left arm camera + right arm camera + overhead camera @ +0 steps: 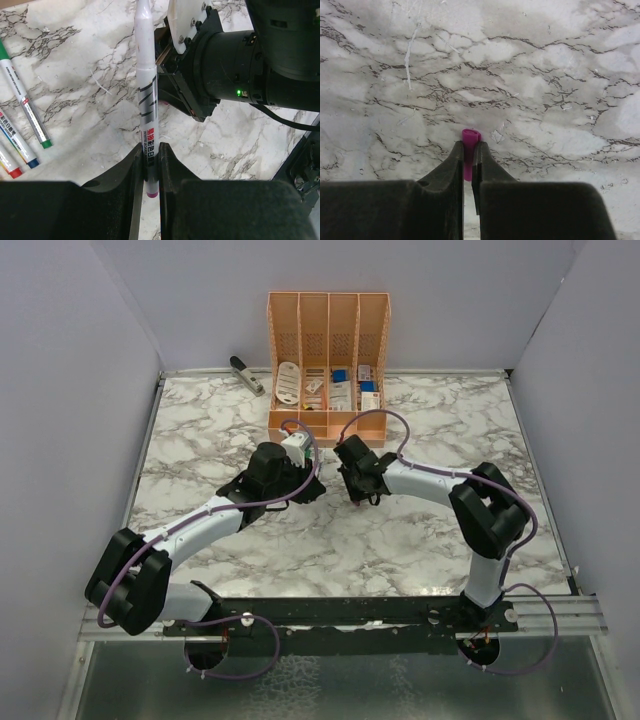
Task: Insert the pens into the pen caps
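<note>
A whitish pen (147,90) with a purple rear end stands between the fingers of my left gripper (151,150), which is shut on its lower barrel; the bare tip points away from the camera. Close beside the pen's far half sits the right arm's wrist (225,65). My right gripper (469,146) is shut on a purple pen cap (470,136), just above the marble. Three more pens lie at the left: a green-ended one (25,107), a blue-ended one (17,142) and a red-ended one (7,162). In the top view both arms meet mid-table.
The orange organiser (328,360) with stationery pieces stands at the back centre, just behind the two wrists. A grey stapler (247,373) lies at its left near the back wall. White walls close in the marble table (420,540) at left, right and back.
</note>
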You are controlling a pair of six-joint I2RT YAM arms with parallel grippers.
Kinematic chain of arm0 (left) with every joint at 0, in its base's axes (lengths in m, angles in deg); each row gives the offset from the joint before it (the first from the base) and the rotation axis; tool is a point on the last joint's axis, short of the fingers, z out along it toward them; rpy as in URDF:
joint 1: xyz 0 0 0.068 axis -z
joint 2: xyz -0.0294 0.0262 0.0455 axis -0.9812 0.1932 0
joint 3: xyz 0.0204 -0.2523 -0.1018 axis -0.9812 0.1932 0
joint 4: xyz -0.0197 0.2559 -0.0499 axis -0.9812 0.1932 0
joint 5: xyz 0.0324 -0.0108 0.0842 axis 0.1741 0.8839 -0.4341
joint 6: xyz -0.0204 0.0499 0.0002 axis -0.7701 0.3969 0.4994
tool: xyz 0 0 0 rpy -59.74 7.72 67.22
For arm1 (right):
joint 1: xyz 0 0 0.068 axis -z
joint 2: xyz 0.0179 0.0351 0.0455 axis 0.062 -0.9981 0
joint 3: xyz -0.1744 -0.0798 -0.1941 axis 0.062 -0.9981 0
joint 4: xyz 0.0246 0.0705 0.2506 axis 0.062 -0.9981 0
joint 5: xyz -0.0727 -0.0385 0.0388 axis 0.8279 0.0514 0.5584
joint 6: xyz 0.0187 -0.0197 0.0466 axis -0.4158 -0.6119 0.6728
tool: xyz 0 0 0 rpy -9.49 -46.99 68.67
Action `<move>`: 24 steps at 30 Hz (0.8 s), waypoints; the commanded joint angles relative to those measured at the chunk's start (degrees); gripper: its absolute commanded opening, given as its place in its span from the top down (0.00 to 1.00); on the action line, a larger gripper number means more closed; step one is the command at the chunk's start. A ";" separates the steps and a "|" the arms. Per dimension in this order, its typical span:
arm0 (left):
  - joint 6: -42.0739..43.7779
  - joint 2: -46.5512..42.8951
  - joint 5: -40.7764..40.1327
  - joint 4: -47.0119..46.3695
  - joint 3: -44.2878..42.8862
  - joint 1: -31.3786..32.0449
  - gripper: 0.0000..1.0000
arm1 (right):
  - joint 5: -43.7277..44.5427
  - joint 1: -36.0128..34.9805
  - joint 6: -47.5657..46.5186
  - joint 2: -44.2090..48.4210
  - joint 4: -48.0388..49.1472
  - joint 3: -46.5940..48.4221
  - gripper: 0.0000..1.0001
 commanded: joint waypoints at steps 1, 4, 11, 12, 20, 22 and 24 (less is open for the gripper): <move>1.04 -0.54 -0.18 -1.37 -0.19 -0.40 1.00 | 4.86 -0.24 0.45 -1.42 -5.03 1.89 0.98; 1.12 -0.45 0.50 -1.83 -0.20 -0.49 1.00 | 5.84 1.04 0.29 0.42 -3.96 4.63 0.98; 1.06 -0.12 2.58 -4.04 -0.41 -0.49 1.00 | -1.63 8.79 1.16 11.31 7.50 1.81 0.99; 1.06 0.19 3.06 -4.37 -0.68 -0.49 1.00 | -3.06 9.61 1.01 13.67 10.26 0.27 0.99; 0.57 3.53 8.78 -8.65 -3.89 -0.11 1.00 | -9.30 11.73 -0.12 29.18 31.85 -11.67 0.98; 0.85 3.91 9.75 -9.03 -4.84 0.38 1.00 | -12.05 12.43 0.61 32.30 37.86 -15.08 0.99; 1.79 4.10 10.17 -8.78 -6.12 1.30 1.00 | -14.31 13.04 1.65 35.02 43.86 -18.38 0.99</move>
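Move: The right hand already pinches the magenta cap down at the table. The magenta pen for it stands in the left fingers, its middle roughly 8 cm to the left, 1 cm back and 16 cm up. On the table the green-capped pen lies some 12 cm left and 6 cm ahead, the blue-capped one 3 cm farther left; the organiser's middle is about 24 cm ahead, 7 cm left. From the left hand the cap is about 9 cm right, 2 cm ahead and 12 cm below. Upward, slowly at first and then fast, the right hand carries the pinched cap about 21 cm off the table, drifting some 6 cm forward and a little right, towards the height of the pen's free tip. As it climbs, its wrist swings the fingers from steeply down to point more forward and left. Late on, the left hand, still gripping the pen, eases a couple of centimetres right and slightly up. ##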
